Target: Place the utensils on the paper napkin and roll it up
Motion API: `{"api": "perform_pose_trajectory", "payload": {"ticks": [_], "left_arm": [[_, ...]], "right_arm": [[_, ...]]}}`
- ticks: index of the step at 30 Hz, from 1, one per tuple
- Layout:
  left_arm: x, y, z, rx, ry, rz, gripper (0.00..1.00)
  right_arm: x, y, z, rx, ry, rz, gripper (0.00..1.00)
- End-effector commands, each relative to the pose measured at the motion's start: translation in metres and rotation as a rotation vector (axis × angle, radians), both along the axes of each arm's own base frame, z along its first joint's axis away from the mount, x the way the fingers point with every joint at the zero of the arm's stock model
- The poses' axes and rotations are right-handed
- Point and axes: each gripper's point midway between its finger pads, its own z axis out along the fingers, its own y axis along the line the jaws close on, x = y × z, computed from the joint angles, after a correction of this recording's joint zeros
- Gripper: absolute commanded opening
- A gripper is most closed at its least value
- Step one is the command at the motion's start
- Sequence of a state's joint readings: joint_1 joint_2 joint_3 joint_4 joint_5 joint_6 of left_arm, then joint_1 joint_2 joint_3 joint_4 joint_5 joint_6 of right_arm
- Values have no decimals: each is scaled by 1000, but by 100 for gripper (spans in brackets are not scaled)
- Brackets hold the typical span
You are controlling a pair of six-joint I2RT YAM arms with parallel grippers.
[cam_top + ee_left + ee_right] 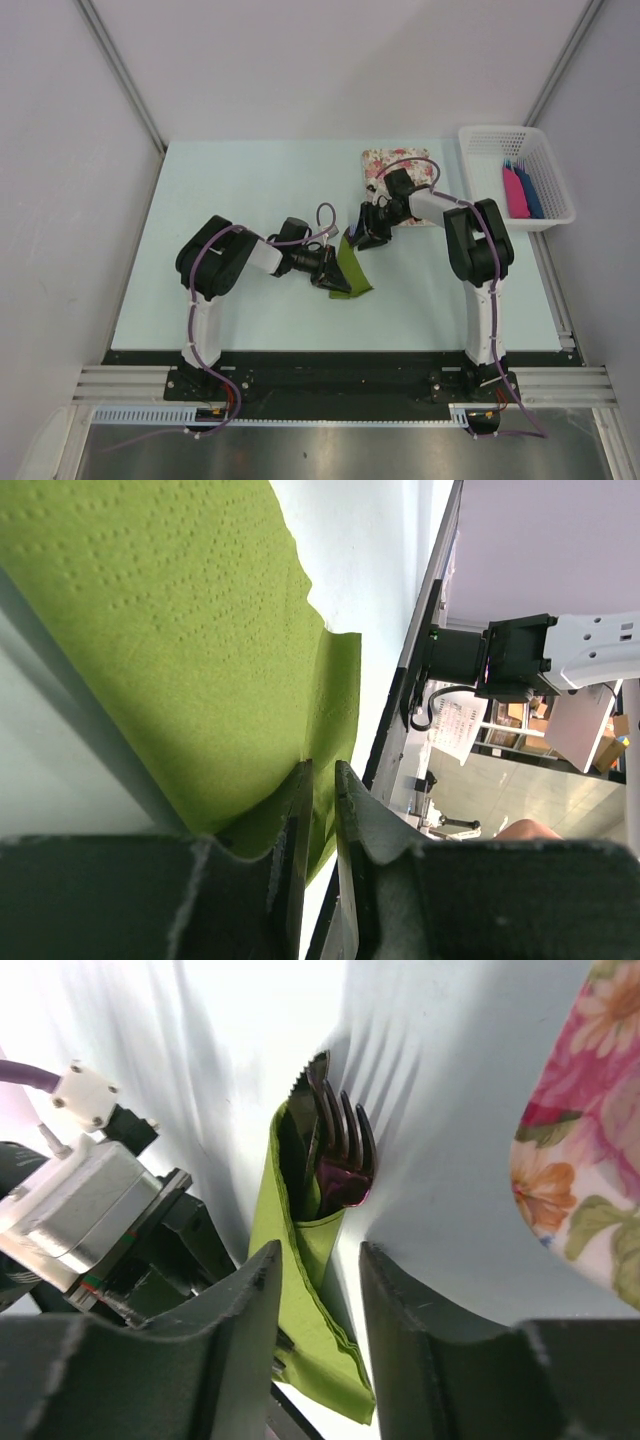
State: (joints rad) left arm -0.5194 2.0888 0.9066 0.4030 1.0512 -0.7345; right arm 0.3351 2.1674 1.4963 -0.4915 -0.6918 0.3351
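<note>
The olive-green paper napkin (352, 270) is folded around the dark purple utensils near the table's middle. In the right wrist view the fork (342, 1150) and a serrated blade tip stick out of the napkin (316, 1360) fold. My left gripper (328, 272) pinches the napkin (180, 630) near its lower end, and green paper shows between its nearly closed jaws (322, 770). My right gripper (362, 230) hovers at the upper end, where the utensils show. Its jaws (320, 1258) are open on either side of the roll, with a gap on the right side only.
A pink-and-white floral mat (385, 165) lies behind the right gripper and shows at the right edge of the right wrist view (590, 1160). A white basket (480, 135) at the back right holds pink (514, 192) and blue (531, 195) flat pieces.
</note>
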Motion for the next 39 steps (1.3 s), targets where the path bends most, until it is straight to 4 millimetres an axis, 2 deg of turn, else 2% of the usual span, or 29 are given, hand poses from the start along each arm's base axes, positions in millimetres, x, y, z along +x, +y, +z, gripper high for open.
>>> {"api": "perform_pose_trajectory", "payload": {"ticks": [1,12,15,16,18,19,21,22,25,27,33,35,36,37,39], "left_arm": [[3,11,-33,98,8,59,22],[5,10,-31,91,-5,64,23],[8,10,-30,90,-9,69,23],[9,10,-30,90,-10,74,23],[12,10,-29,87,-18,83,23],[15,10,-27,84,-23,88,23],[18,10,-26,82,-26,94,24],[21,10,-24,80,-33,98,24],[29,11,-17,72,-66,112,25],[37,12,-2,52,-112,118,26],[77,25,56,17,-332,168,41],[100,37,72,24,-415,218,54],[108,43,88,20,-458,244,64],[122,55,98,27,-500,280,79],[134,68,108,59,-546,325,99]], "right_arm": [[-18,-7,-28,-140,31,19,40],[-32,-8,-47,-236,55,46,38],[-38,-12,-59,-273,84,47,32],[-36,-15,-61,-282,89,39,26],[-39,-17,-67,-284,118,36,21],[-40,-15,-66,-266,135,30,15],[-39,-11,-64,-231,136,36,9],[-38,-9,-63,-218,134,40,0],[-32,-1,-52,-155,108,43,0],[-24,1,-47,-128,67,25,0],[0,10,-8,-3,-35,-28,0],[6,12,1,18,-59,-36,0],[9,13,6,34,-76,-41,0],[10,14,9,40,-83,-43,0],[14,18,20,65,-110,-40,0]]}}
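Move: The rolled napkin's middle lies about 5 cm back and 2 cm left of the right hand, a centimetre below. The fork head, sticking out of the roll's far end, is some 2 cm ahead and 1 cm left of that hand; the knife tip is 4 cm ahead and 2 cm left, and the flowered cloth 12 cm ahead, 9 cm right. From the left hand, at the roll's near part, the napkin's middle is 4 cm ahead and 2 cm right. The right hand, its open fingers already over the far end of the roll, eases about 1.5 cm back, a centimetre left and a centimetre down, then shuts fully to pinch the gathered green edge just behind the fork head, and holds there. Once that pinch is made, the left hand, until then still at the near part of the napkin, comes away ever faster, forward some 9 cm, up 5 to 6 and left 4, tipping its wrist about 20 degrees and spreading its fingers wide as it clears the roll's left side. ##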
